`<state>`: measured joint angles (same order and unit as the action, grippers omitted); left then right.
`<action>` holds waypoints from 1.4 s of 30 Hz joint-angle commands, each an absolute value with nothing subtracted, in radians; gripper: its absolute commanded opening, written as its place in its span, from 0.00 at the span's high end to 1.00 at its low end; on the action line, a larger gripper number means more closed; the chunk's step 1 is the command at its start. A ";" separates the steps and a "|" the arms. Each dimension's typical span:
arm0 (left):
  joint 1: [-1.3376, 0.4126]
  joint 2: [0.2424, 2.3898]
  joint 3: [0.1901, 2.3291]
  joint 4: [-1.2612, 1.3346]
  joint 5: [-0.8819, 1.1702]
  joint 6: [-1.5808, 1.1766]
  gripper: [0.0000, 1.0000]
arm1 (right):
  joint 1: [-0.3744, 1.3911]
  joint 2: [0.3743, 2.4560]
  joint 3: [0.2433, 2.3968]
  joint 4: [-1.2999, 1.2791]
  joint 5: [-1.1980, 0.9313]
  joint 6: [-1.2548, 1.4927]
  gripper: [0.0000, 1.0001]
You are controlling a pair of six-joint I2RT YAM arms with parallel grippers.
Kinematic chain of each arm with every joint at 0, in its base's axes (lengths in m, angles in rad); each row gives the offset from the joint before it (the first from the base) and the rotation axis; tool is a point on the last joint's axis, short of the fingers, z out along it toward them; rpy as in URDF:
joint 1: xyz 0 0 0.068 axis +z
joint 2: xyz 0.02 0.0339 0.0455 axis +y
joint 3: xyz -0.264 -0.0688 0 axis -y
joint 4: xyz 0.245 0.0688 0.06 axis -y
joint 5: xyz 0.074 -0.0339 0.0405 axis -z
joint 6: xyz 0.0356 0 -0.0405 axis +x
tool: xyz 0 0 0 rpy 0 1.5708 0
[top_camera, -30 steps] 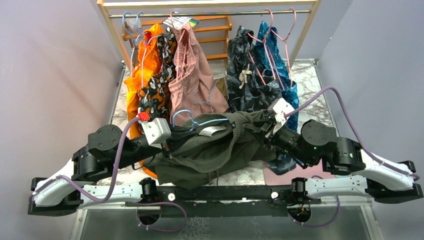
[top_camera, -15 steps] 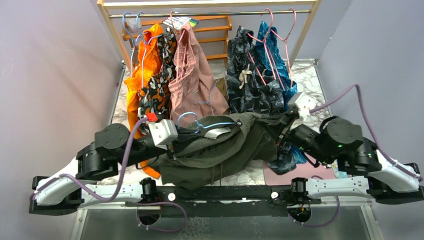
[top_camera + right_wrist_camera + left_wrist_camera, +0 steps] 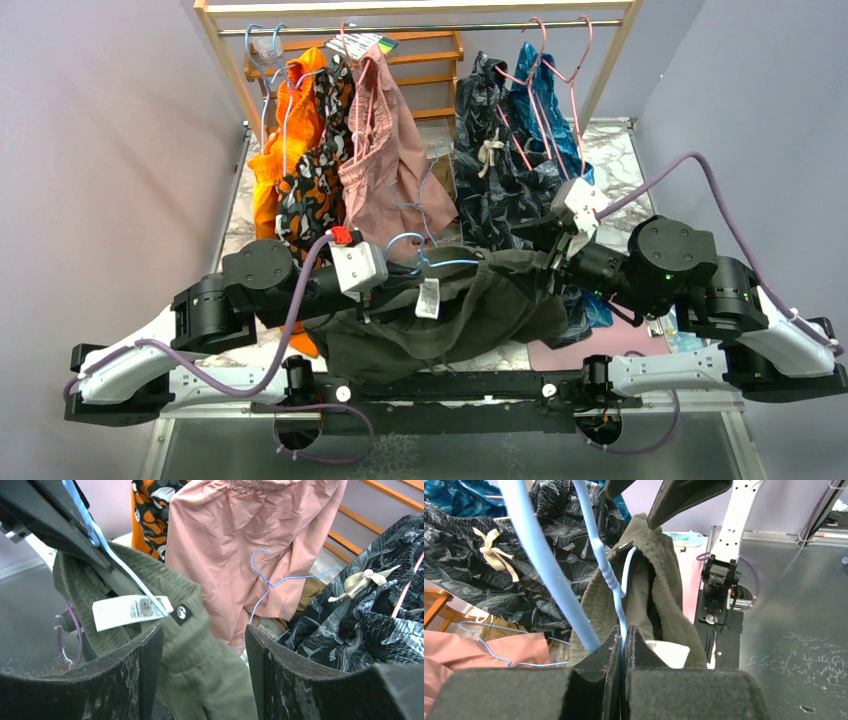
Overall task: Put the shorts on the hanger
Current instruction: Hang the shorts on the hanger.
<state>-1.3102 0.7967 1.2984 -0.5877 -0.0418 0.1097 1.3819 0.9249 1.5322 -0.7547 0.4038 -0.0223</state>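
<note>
The dark olive shorts (image 3: 450, 315) hang in a bunch over the light-blue hanger (image 3: 442, 263), above the table's front edge. My left gripper (image 3: 368, 303) is shut on the hanger's wire (image 3: 555, 570); in the left wrist view the wire runs up out of the pinched pads (image 3: 613, 645). My right gripper (image 3: 552, 266) stands open at the right end of the shorts. In the right wrist view the waistband cloth (image 3: 200, 665) lies loose and blurred between the spread fingers (image 3: 150, 655). The white label (image 3: 127, 611) shows inside the waistband.
A wooden rack (image 3: 225, 60) behind holds orange (image 3: 275, 150), patterned, dusty-pink (image 3: 385, 160) and dark leaf-print shorts (image 3: 500, 170), close to both grippers. Pink hangers (image 3: 560, 60) and spare blue hangers (image 3: 262, 45) hang on the rail. A pink mat (image 3: 590, 345) lies under the right arm.
The left arm carried the hanger and shorts rightward. The right gripper pulled the waistband to the right, then opened and let go; the shorts now hang narrower.
</note>
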 commanded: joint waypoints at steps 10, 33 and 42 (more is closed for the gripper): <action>-1.308 0.780 1.348 -0.550 0.062 0.115 1.00 | 1.387 0.930 1.600 -0.667 0.070 -0.151 0.36; -1.307 0.923 1.565 -0.549 0.193 0.169 0.33 | 1.387 1.067 1.672 -0.681 -0.093 -0.182 0.99; -1.305 0.815 1.715 -0.306 0.276 0.161 0.01 | 1.387 1.117 2.174 -0.730 -0.320 -0.178 0.99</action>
<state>-1.3033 0.8806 1.6489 -0.4942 0.1917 0.1608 1.3846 1.1454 2.0300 -0.8112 -0.1982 -0.1753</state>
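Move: The blue hanger's twisted neck lies about 11 cm to the right gripper's left, 4 cm back and 2 cm lower. The near part of the olive shorts' waistband is some 2 cm left of the right gripper, level front-to-back and 4 cm below; the white care label is roughly 10 cm left, 6 cm back and 4 cm below. From the left gripper, shut on the hanger's shoulder wire, the neck is about 3 cm right, 1 cm ahead and 2 cm up. Arc the open right gripper over the waistband, some 4 cm up and down again, going back and about 8 cm left while turning counter-clockwise some 30 degrees, and pinch the hanger at its neck. Meanwhile ease the left gripper slightly back and right, keeping hold; then open it wide and raise it clear, drifting left, as the right lifts the hanger about 12 cm and draws it right. ##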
